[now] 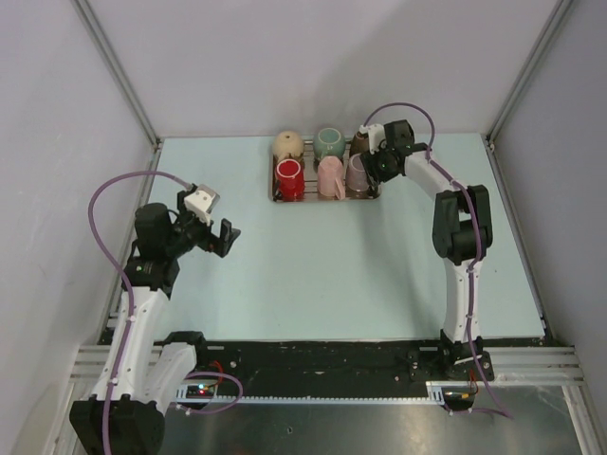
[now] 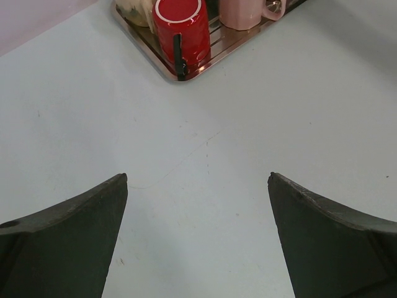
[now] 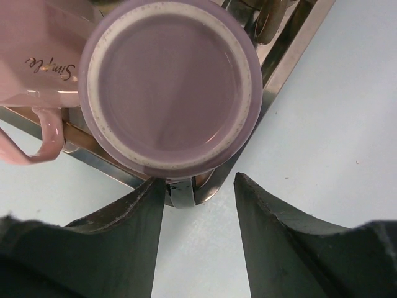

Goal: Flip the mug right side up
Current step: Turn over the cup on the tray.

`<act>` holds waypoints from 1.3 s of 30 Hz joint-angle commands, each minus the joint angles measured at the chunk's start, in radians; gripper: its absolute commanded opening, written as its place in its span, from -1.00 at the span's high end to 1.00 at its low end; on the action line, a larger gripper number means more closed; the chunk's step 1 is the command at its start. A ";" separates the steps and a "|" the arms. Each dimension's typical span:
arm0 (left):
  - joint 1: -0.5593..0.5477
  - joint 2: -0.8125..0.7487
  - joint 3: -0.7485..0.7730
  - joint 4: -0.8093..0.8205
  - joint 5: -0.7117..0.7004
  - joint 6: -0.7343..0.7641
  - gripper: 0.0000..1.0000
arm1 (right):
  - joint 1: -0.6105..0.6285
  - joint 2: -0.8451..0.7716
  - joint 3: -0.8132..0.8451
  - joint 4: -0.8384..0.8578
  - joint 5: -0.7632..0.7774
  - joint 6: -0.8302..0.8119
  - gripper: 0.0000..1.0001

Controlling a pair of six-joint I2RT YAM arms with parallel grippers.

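Observation:
A mauve mug (image 1: 358, 173) stands bottom up at the front right corner of the metal tray (image 1: 322, 198). The right wrist view looks straight down on its pale-ringed base (image 3: 167, 84), with its dark handle (image 3: 182, 194) sticking out toward me. My right gripper (image 3: 200, 180) (image 1: 373, 163) hovers at that mug, jaws apart either side of the handle. The left finger (image 3: 133, 230) is close beside the handle; the right finger (image 3: 279, 230) stands clear of it. My left gripper (image 1: 228, 237) (image 2: 198, 177) is wide open over bare table, well left of the tray.
The tray (image 2: 155, 56) also holds a red mug (image 1: 289, 178), a pink mug (image 1: 330, 175) touching the mauve one, a teal mug (image 1: 330, 142), a beige one (image 1: 287, 144) and a brown one (image 1: 360, 142). White walls enclose the pale blue table (image 1: 332, 275).

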 commanded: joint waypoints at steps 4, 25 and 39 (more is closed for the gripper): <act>-0.007 0.005 -0.002 0.030 -0.008 0.026 -0.97 | 0.008 0.010 0.052 0.021 -0.007 -0.004 -0.06; -0.007 0.012 -0.003 0.030 -0.014 0.029 -0.97 | 0.015 0.021 0.047 0.022 -0.003 -0.014 0.40; -0.007 0.013 -0.005 0.030 -0.011 0.030 -0.97 | 0.016 0.003 0.045 0.009 0.007 -0.004 1.00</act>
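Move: The lilac mug, upside down on the tray, is nearly level with the right gripper in height, its middle about 4 cm ahead and 4 cm to the left, its handle turned towards the half-open fingers. The pink mug stands some 8 cm left of the lilac one, and the brown cup about 9 cm beyond it. From the left gripper, the lilac mug lies roughly 27 cm ahead, 34 cm to the right and 15 cm below. Close the right gripper on the lilac mug's handle, taking the fingers from about half open until they pinch it from both sides and stop short of shut, with the grip effort rising at the end. Meanwhile ease the hand only about 1 cm to the left; keep its height and its slanted, downward-pointing attitude. ##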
